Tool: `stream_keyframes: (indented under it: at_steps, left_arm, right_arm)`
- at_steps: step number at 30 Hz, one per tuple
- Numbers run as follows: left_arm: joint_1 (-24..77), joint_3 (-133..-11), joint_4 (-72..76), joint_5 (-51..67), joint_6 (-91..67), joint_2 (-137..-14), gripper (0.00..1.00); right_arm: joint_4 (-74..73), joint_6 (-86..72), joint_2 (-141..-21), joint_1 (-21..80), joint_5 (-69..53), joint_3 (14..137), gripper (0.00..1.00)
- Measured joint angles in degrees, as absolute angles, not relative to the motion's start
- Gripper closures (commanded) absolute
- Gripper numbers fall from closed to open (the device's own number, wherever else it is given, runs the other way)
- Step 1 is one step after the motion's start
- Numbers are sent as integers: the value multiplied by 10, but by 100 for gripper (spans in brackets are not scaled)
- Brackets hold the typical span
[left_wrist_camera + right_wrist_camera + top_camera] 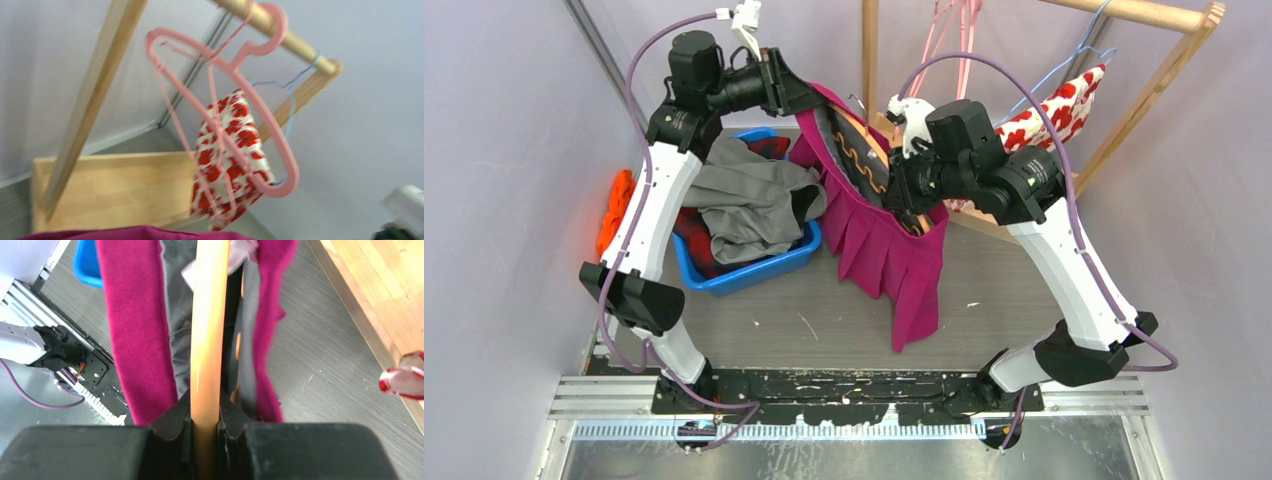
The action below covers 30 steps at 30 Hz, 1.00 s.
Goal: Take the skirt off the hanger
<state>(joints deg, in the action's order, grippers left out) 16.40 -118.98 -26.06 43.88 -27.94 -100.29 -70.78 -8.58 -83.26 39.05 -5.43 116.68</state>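
A magenta pleated skirt [894, 250] hangs in mid-air between my two arms, its hem trailing down to the table. Its waistband is stretched open, showing a dark lining. My right gripper [906, 190] is shut on the orange-tan hanger [207, 330], whose bar runs up between the jaws [205, 407], with skirt fabric [132, 330] on both sides of it. My left gripper [796, 92] is at the far upper edge of the waistband. Its fingers do not show in the left wrist view, where only a strip of the skirt [135, 234] lies along the bottom edge.
A blue bin [754, 270] with grey and red clothes stands left of the skirt; an orange cloth [616, 205] lies by the left wall. Behind, a wooden rack [1144, 80] carries a pink hanger [270, 130] and a red-and-white floral garment [230, 150].
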Motion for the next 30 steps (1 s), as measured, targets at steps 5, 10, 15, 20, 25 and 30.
stream_keyframes:
  at_steps: [5,10,15,20,25,30]
  left_arm:
    - [196,-1171,-192,475,-328,-968,60]
    - [229,-1170,-171,491,-326,-957,57]
    - [227,-1170,-211,481,-280,-957,48]
    - [227,-1172,-271,470,-225,-958,32]
    - [232,-1156,-350,444,-146,-952,28]
    - [267,-1106,-423,386,-83,-927,25]
  right_arm:
    - [-728,-85,-830,390,-54,1167,99]
    - [-756,-88,-830,390,-54,1167,99]
    - [-785,-90,-830,390,-53,1167,99]
    - [-785,-90,-830,390,-52,1167,99]
    - [-785,-89,-830,390,-49,1168,99]
    - [-786,-89,-832,390,-45,1173,99]
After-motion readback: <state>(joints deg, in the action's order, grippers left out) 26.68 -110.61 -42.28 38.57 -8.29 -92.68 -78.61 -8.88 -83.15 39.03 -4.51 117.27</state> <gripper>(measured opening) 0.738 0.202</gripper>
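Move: The left hand is just letting go of the skirt's outer waistband corner; the skirt's middle lies about 14 cm back, 8 cm to this hand's right and 14 cm lower. The wooden hanger's middle is roughly 8 cm back, 7 cm right and 4 cm below, while the blue bin is some 12 cm back and 14 cm left, far below. From the right hand, which already pinches the hanger, the skirt's middle lies level, 3 cm left and 7 cm lower. The left fingers, already parting, spread from about a quarter to three-quarters open as the hand comes free of the waistband corner, backing off about 7 cm while rising 5 cm and drifting right, then sinking some 11 cm back down to the waistband, fingertips tilting down about 20 degrees and ending open on either side of the cloth, a touch not being clear. Meanwhile the right hand keeps its pinch on the wooden hanger and eases it about 2 cm each back, right and down, tipping slightly, then holds still. ##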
